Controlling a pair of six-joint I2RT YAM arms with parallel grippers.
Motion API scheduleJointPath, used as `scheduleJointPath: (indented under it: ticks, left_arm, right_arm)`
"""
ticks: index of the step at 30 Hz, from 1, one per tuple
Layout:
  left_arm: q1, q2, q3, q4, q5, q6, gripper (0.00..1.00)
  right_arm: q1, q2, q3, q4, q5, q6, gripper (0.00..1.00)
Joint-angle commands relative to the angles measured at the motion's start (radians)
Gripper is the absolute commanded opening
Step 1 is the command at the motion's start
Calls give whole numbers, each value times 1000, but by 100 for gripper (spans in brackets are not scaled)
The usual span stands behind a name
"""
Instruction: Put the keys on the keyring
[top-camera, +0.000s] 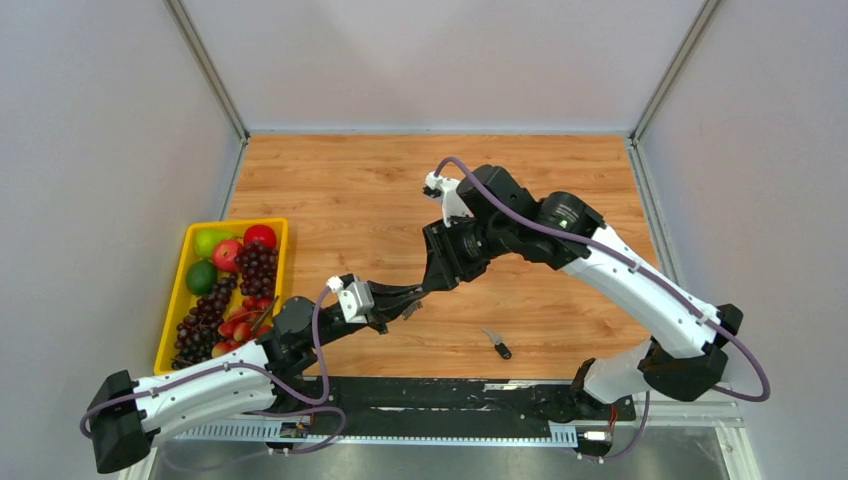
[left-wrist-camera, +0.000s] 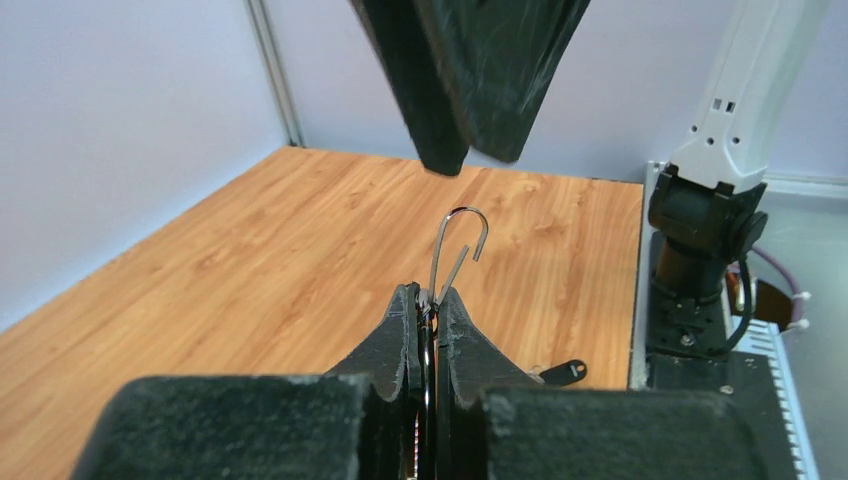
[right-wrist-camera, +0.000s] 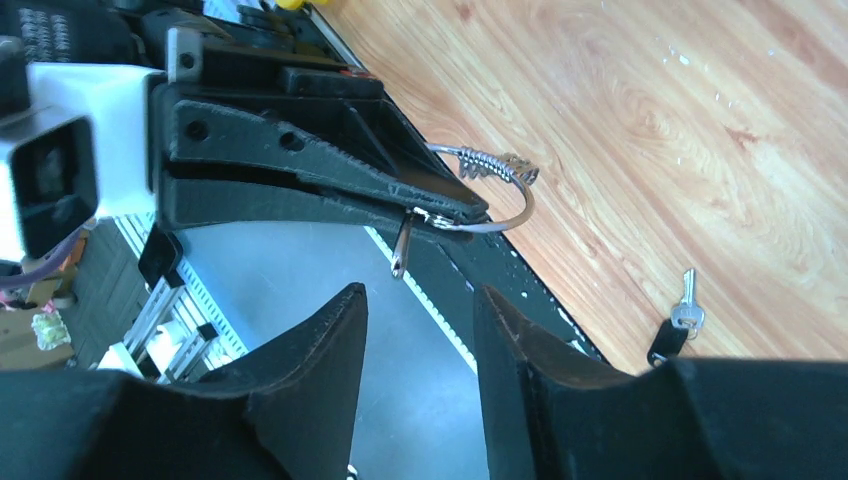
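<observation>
My left gripper (left-wrist-camera: 430, 295) is shut on the keyring (left-wrist-camera: 461, 238), a thin silver wire loop that sticks out past its fingertips. In the right wrist view the keyring (right-wrist-camera: 503, 196) shows a coiled section, and its open wire end sticks out under the left fingers (right-wrist-camera: 320, 180). My right gripper (right-wrist-camera: 420, 290) is open and empty, close above the ring; its fingers (left-wrist-camera: 470, 70) hang over it in the left wrist view. In the top view the two grippers (top-camera: 412, 301) (top-camera: 428, 285) nearly meet. A black-headed key (top-camera: 497, 344) (right-wrist-camera: 674, 328) (left-wrist-camera: 565, 371) lies on the table.
A yellow tray (top-camera: 171, 300) of fruit and grapes stands at the left edge of the wooden table. A black base strip (top-camera: 450, 395) runs along the near edge between the arm mounts. Grey walls close the table on three sides.
</observation>
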Motion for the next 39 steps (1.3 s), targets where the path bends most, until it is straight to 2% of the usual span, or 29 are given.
scheduleJointPath:
  ticks: [1, 12, 22, 30, 34, 39]
  left_arm:
    - [-4, -16, 43, 39, -10, -130, 0]
    - [-4, -54, 92, -89, -144, -309, 0]
    - [-5, -112, 143, -249, -269, -451, 0]
    - [-4, -118, 170, -369, -339, -482, 0]
    - [-4, -118, 169, -396, -358, -479, 0]
    - [-4, -118, 170, -412, -352, -479, 0]
  right_arm:
    - [4, -106, -40, 132, 37, 11, 47]
    - [9, -264, -287, 340, 74, -46, 47]
    - [35, -360, -450, 458, 256, -102, 46]
    - [36, -406, -629, 508, 349, -88, 48]
    - [35, -451, -662, 570, 312, -78, 48]
    - [36, -413, -589, 597, 217, -63, 46]
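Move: The left fingers already hold the opened keyring, its hooked end sticking up. From the empty right hand, that keyring is about 3 cm to the left, level front to back and some 5 cm below. The loose key with the black fob lies on the table about 5 cm ahead of the right hand, 13 cm to its right and 27 cm below; from the left hand it is roughly 5 cm ahead, 17 cm right and 23 cm down. The left fingers keep their pinch on the keyring while that hand drifts some 4 cm forward and to its left, tipping over by about 30 degrees and turning a little counter-clockwise. Clear of the keyring, the half-open right hand first rises slightly, then sinks about 10 cm while easing right and a little forward, its wrist tilting about 20 degrees, and finally lifts a touch. ##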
